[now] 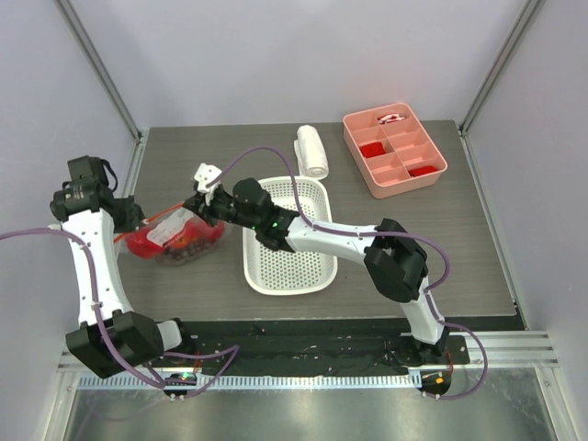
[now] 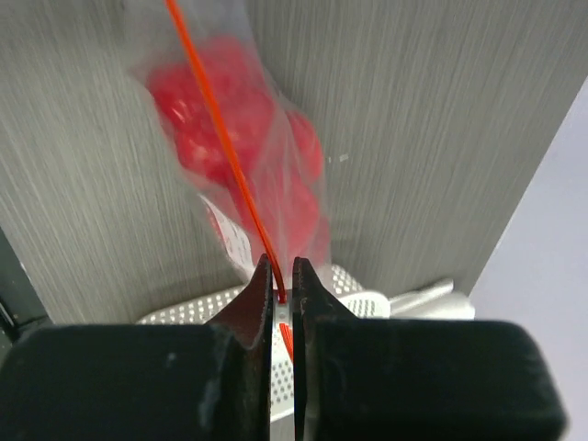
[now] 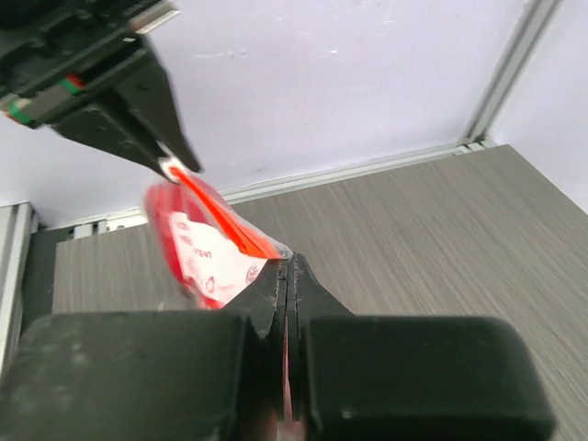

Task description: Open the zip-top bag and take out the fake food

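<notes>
The clear zip-top bag (image 1: 177, 236) hangs just above the table at the left, held between both grippers, its orange-red zip strip (image 1: 156, 217) stretched taut. Red fake food (image 1: 147, 243) and a dark grape bunch (image 1: 188, 249) lie inside it. My left gripper (image 1: 124, 233) is shut on the strip's slider; its wrist view shows the strip (image 2: 216, 129) running from the closed jaws over the red fruits (image 2: 216, 110). My right gripper (image 1: 204, 197) is shut on the bag's right corner; the bag (image 3: 202, 243) and the left gripper (image 3: 110, 101) show in its wrist view.
A white perforated basket (image 1: 287, 234) lies just right of the bag under my right arm. A rolled white cloth (image 1: 311, 150) lies behind it. A pink divided tray (image 1: 395, 149) with flat red pieces stands at the back right.
</notes>
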Controlling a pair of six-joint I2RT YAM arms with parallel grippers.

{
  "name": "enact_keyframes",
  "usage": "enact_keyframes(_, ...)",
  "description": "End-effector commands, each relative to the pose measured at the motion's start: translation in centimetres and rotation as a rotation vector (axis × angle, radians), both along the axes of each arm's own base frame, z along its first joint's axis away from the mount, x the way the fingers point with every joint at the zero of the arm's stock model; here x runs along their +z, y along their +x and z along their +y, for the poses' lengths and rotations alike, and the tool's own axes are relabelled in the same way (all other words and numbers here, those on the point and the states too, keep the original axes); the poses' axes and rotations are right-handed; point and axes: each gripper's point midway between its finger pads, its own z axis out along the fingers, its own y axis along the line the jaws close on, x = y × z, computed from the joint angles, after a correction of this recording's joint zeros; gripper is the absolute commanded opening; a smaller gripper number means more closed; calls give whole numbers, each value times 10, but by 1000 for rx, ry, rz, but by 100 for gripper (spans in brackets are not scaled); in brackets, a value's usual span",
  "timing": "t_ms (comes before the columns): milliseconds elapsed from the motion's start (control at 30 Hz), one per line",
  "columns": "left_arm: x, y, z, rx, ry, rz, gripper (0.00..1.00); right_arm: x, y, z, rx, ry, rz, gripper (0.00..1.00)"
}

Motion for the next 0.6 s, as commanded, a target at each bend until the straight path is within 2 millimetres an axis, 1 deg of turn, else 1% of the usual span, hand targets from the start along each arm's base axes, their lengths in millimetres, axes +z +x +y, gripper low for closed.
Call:
enact_keyframes(0, -1, -35, 44, 116, 170, 117, 0, 74, 47, -41, -210, 172, -80, 1)
enact_keyframes(33, -4, -39, 43, 119, 169, 132, 0, 72, 51, -41, -218, 179, -79, 1)
enact_keyframes(100, -12, -47, 41, 127, 155, 162, 0, 71, 67, -50, -276, 200, -63, 1)
enact_keyframes(167, -15, -56, 42, 142, 141, 188, 0, 71, 77, -53, -301, 227, -59, 1)
enact_keyframes(200, -9, -56, 46, 140, 164, 183, 0, 70, 84, -56, -313, 236, -55, 1)
enact_keyframes(233, -7, -57, 48, 138, 179, 186, 0, 72, 87, -56, -315, 241, -58, 1)
enact_keyframes(267, -5, -61, 50, 125, 197, 210, 0, 65, 92, -56, -320, 236, -52, 1)
enact_keyframes(300, -2, -64, 54, 129, 219, 227, 0, 64, 98, -58, -322, 237, -54, 1)
enact_keyframes(333, 0, -66, 55, 120, 225, 240, 0, 67, 99, -57, -316, 239, -62, 1)
enact_keyframes(367, 0, -68, 56, 108, 233, 253, 0, 62, 101, -55, -310, 230, -62, 1)
enact_keyframes(433, -2, -78, 55, 88, 244, 295, 0, 62, 110, -58, -316, 230, -62, 1)
enact_keyframes(467, -7, -83, 54, 86, 239, 317, 0, 58, 113, -58, -320, 227, -59, 1)
enact_keyframes(500, -10, -87, 53, 87, 234, 329, 0, 55, 112, -55, -288, 220, -59, 1)
enact_keyframes(533, -11, -90, 51, 89, 233, 326, 0, 54, 115, -56, -289, 221, -60, 1)
enact_keyframes(567, -20, -95, 47, 89, 215, 348, 0, 51, 119, -57, -294, 219, -58, 1)
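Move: The bag's zip slider is already pinched in the left fingers; the zip's left end, which it is drawn towards, is about 5 cm left of that hand and 4 cm back, level with it. The bagged food hangs some 9 cm to the hand's right, 2 cm back and 8 cm below. The right hand holds the zip's right end, with the left end about 19 cm to its left and 8 cm back; the white tray's middle is some 23 cm to its right, straight down-range by 1 cm and 24 cm lower. The orange zip strip is drawn between the two hands: the left keeps its pinch on the slider and pulls it about 5 cm left and 3 cm back towards the strip's left end, tilting some 10 degrees. The right hand keeps hold of the other end and carries it about 8 cm forward and 3 cm right, turning slightly clockwise. ##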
